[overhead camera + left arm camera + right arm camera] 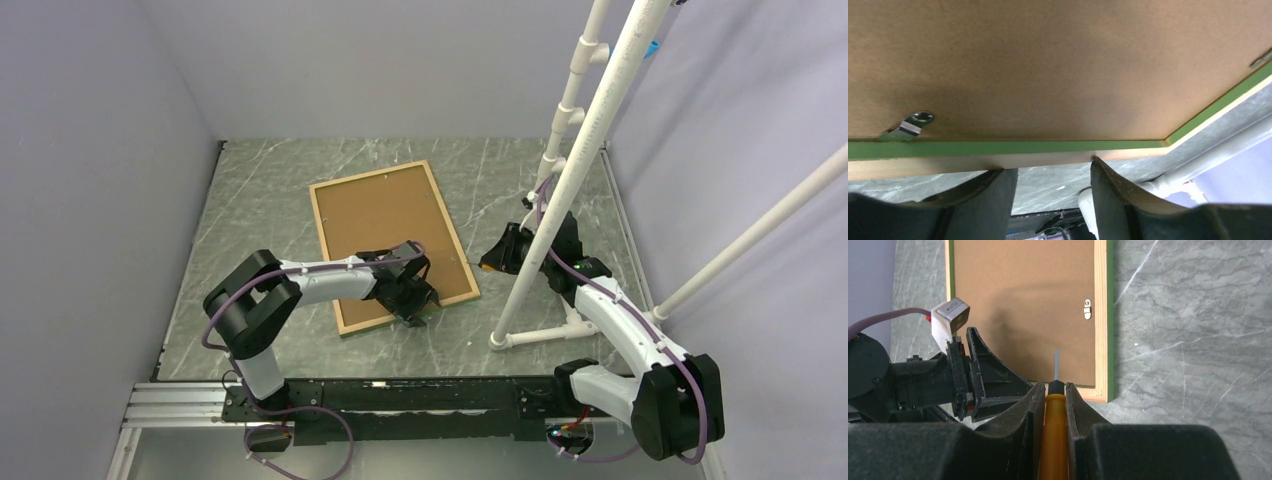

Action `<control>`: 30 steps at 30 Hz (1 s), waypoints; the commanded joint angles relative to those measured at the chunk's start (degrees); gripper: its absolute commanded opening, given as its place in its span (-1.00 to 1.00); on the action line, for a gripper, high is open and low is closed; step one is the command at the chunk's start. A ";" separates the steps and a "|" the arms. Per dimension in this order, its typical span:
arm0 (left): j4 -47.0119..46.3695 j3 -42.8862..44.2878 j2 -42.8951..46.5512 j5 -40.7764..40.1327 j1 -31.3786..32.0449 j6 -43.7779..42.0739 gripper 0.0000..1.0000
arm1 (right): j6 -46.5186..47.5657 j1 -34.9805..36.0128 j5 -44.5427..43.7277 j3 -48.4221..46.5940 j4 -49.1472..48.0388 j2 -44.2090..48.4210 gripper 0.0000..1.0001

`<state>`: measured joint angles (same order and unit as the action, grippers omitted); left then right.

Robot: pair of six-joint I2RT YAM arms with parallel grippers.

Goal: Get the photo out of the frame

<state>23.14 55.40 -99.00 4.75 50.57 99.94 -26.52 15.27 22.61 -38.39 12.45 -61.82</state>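
The frame [453,232] lies face down on the table, wood rim up, with the brown backing board [385,225] filling it. The photo is hidden under the board. My left gripper [413,305] is at the frame's near edge, close to its right corner. In the left wrist view the gripper [1053,167] is open, its fingertips [1096,167] against the wood and green rim [998,148], with bare table between them. My right gripper [1056,387] is shut on a yellow-handled screwdriver [1055,430], hovering just off the frame's right corner [1103,390].
A white PVC pipe stand [575,170] rises right of the frame, with its foot [540,335] on the table near my right arm. Metal retaining clips [910,125] [1088,309] sit on the backing board. Grey walls close in on three sides.
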 commanded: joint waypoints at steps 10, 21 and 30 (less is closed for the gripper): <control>15.74 -11.63 2.22 -12.63 -2.25 13.19 -0.77 | 1.63 0.19 0.68 -3.53 2.13 -1.37 -1.00; 8.30 -19.58 8.38 -24.70 -8.62 -20.85 -1.00 | 1.47 0.16 1.03 -4.59 1.50 -3.81 -1.00; 4.90 -24.60 18.19 -32.09 -9.59 -37.27 -1.00 | 1.69 0.17 1.42 -3.78 1.45 -3.89 -1.00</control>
<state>17.37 36.14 -80.71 -16.12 42.83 74.94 -25.65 15.27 23.09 -40.51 14.98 -66.04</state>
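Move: The left hand is down at the near edge of the face-down frame, fingers spread and pointing down; the middle of that edge is about 3 cm to its left, level with it. The metal clip on the edge sits some 6 cm left and 1 cm ahead, the frame's near right corner about 11 cm right and 4 cm ahead. From the right hand, which holds the screwdriver, the middle of the near edge is roughly 17 cm left, 7 cm back and 11 cm below. The left hand first stays almost in place while its wide-open fingers shut completely, then, from about halfway through, sweeps some 12 cm left along the frame's near edge and bears forward about 4 cm towards the end, pushing the shut fingertips against the outside of that edge just beside the metal clip. As it goes, its wrist tips by nearly 30 degrees so that the fingers lean more forward, while the right hand keeps its grip on the screwdriver and sinks only about 1 cm. ##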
